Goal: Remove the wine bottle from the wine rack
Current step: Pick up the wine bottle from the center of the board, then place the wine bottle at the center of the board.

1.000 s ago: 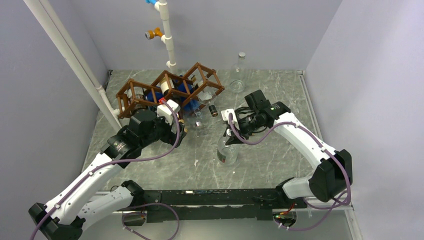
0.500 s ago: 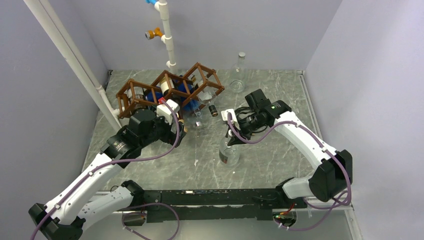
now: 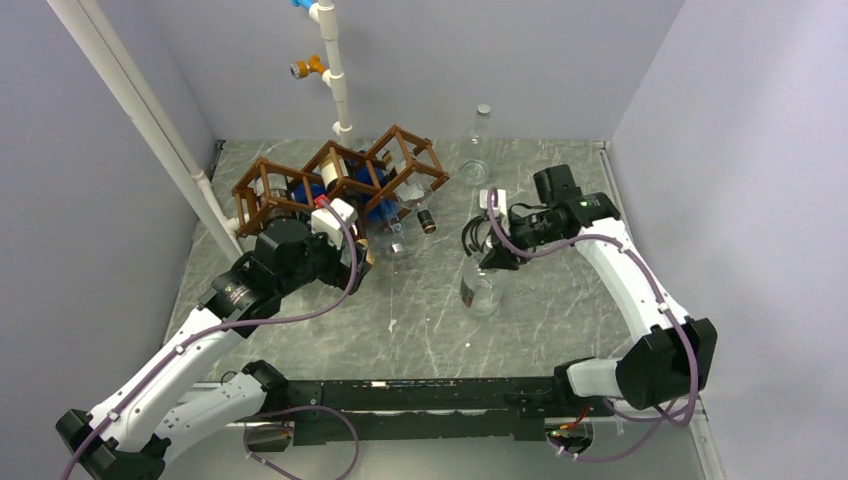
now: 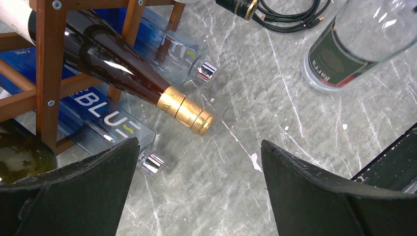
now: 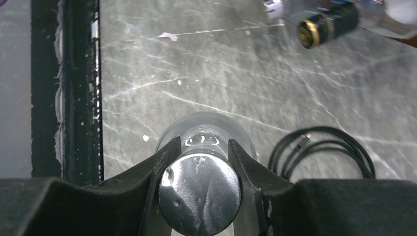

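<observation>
The brown wooden wine rack [image 3: 340,180] [image 4: 44,73] stands at the back left, holding several lying bottles. Among them is a dark wine bottle [image 4: 123,73] whose gold-foil neck pokes out toward me. My left gripper [image 4: 199,145] [image 3: 360,258] hovers wide open just in front of that neck, holding nothing. A clear glass bottle [image 3: 483,285] [image 4: 354,44] with a dark label is held nearly upright above the table right of centre. My right gripper [image 5: 203,144] [image 3: 497,255] is shut on its neck, just under the silver cap [image 5: 199,191].
A white pipe [image 3: 335,70] climbs the back wall. Another clear bottle [image 3: 477,150] stands at the back. Blue-labelled bottles [image 4: 108,118] and a black-capped one [image 5: 322,27] stick out of the rack. A black cable coil [image 5: 324,152] lies by the held bottle. A black rail [image 3: 420,395] edges the table.
My right gripper has carried the clear bottle to the right and farther from the near edge, standing it more upright. The left arm has stayed put.
</observation>
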Robot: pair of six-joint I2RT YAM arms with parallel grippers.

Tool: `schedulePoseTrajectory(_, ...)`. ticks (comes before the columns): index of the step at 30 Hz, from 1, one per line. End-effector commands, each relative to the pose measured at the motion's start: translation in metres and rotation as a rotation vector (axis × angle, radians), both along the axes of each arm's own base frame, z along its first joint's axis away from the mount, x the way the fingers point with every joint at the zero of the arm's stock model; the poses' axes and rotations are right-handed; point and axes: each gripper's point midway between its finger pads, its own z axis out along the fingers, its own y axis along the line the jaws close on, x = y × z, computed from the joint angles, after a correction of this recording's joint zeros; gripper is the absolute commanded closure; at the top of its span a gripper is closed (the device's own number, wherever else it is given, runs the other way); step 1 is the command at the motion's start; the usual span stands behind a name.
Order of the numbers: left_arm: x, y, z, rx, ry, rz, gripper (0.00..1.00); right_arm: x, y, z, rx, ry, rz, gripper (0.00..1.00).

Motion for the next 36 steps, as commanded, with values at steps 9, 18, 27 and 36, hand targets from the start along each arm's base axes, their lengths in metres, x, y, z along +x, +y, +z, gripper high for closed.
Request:
schedulePoseTrajectory(9, 0.002, 0.0, 0.009, -0.028, -0.037, 0.006, 0.0, 0.079, -0.023, 0.1, 0.137, -0.26, -0.332, 1.0)
schedulePoseTrajectory(18, 0.002, 0.001, 0.01, -0.029, -0.041, 0.006, 0.01, 0.143, -0.037, 0.124, 0.183, -0.312, -0.533, 1.0)
schedulePoseTrajectory(27, 0.002, 0.002, 0.011, -0.031, -0.046, 0.007, 0.01, 0.208, -0.05, 0.137, 0.187, -0.349, -0.713, 1.0)
schedulePoseTrajectory(36, 0.003, 0.003, 0.011, -0.032, -0.048, 0.012, 0.01, 0.262, -0.074, 0.137, 0.164, -0.417, -0.906, 1.0)
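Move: Standing at the back of the table, the clear bottle beside which the held one is being taken lies about 40 cm ahead of the right hand, 2 cm to its right and 13 cm lower. The cable coil lies some 21 cm ahead, 6 cm right and 25 cm down; the rack's right cell is roughly 33 cm ahead, 15 cm left and 15 cm down. From the left hand, the standing bottle is about 40 cm ahead, 32 cm right. Carrying the second clear bottle by its cap, the right hand sweeps some 22 cm forward and a little right, over the cable coil towards the standing bottle. It lifts about 4 cm early on, then runs nearly level while turning about 45 degrees clockwise, fingers keeping their grip. ##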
